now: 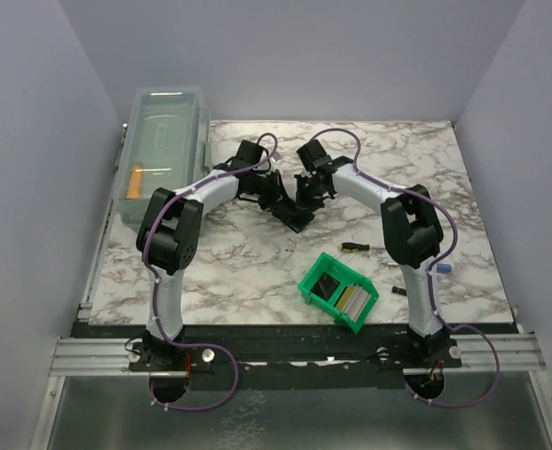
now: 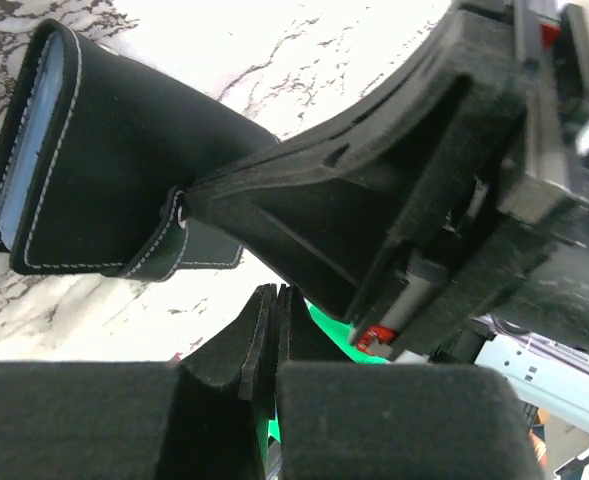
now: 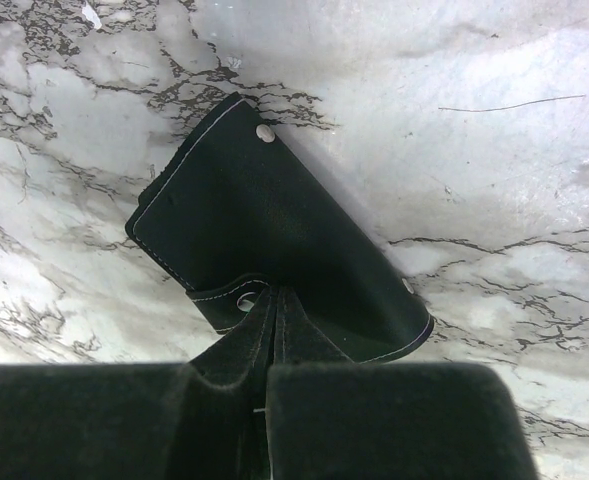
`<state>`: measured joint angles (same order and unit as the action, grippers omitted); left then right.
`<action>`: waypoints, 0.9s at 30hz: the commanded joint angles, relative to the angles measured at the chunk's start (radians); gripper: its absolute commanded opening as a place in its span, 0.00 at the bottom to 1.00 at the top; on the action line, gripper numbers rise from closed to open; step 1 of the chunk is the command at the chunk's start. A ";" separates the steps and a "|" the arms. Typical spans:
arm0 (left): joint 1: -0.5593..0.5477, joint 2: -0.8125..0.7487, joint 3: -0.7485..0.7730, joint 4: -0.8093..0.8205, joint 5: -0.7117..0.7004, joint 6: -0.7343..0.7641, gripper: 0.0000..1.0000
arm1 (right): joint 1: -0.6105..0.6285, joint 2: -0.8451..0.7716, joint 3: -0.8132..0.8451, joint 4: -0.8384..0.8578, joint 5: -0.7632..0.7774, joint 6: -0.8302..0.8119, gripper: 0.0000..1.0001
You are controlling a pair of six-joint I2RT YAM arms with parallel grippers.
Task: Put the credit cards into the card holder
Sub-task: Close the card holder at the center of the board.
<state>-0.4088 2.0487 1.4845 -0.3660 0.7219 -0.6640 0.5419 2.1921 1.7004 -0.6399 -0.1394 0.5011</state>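
The black card holder lies on the marble table between both arms, folded, with a blue-grey inner face showing at one end. My right gripper is shut, its tips pinching the holder's snap strap; the left wrist view shows the same fingertip at the strap. My left gripper is shut with nothing in it, a little short of the holder. The credit cards, several light ones in a row, lie in the green bin.
The green bin sits in front of the right arm's base. Two screwdrivers lie beside it on the right. A clear lidded box stands at the far left edge. Grey walls enclose the table.
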 commanded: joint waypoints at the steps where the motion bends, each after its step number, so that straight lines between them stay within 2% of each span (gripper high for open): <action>1: 0.000 0.059 0.023 0.054 0.012 -0.033 0.00 | 0.014 0.149 -0.088 0.009 0.057 -0.022 0.00; 15: 0.001 0.138 0.036 0.061 -0.123 -0.027 0.00 | 0.012 0.141 -0.094 0.011 0.057 -0.030 0.00; 21: 0.012 0.198 0.034 0.051 -0.182 -0.101 0.00 | 0.012 0.148 -0.091 0.008 0.056 -0.036 0.00; 27: 0.022 0.257 0.073 -0.124 -0.368 -0.141 0.00 | 0.023 0.128 -0.100 0.015 0.096 -0.090 0.00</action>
<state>-0.3935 2.1891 1.5379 -0.3840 0.6609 -0.7933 0.5392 2.1845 1.6844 -0.6201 -0.1474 0.4808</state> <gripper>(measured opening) 0.018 0.003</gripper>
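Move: The snap strap of the card holder lies about 5 cm below the left hand, some 2 cm ahead and 1 cm to the right; the holder's middle is 1 cm farther ahead and another 1 cm right. From the right hand, already on the strap, the strap is right at the tips and the holder's middle about 1 cm ahead and 1 cm below. The green tray sits some 20 cm back and 11 cm right of the right hand, the black screwdriver about 8 cm back and 18 cm right of it. With its fingers kept shut, the left hand drops about 5 cm, easing some 2 cm forward, onto the strap at the near-left edge of the card holder, its tips coming in close on the left of the right hand's, and tips over and swings counter-clockwise by some 15 degrees in all, mostly at the very end. The right hand stays in place, its shut fingertips still pressing down on the strap beside the snap, so that both hands bear on the same spot. ##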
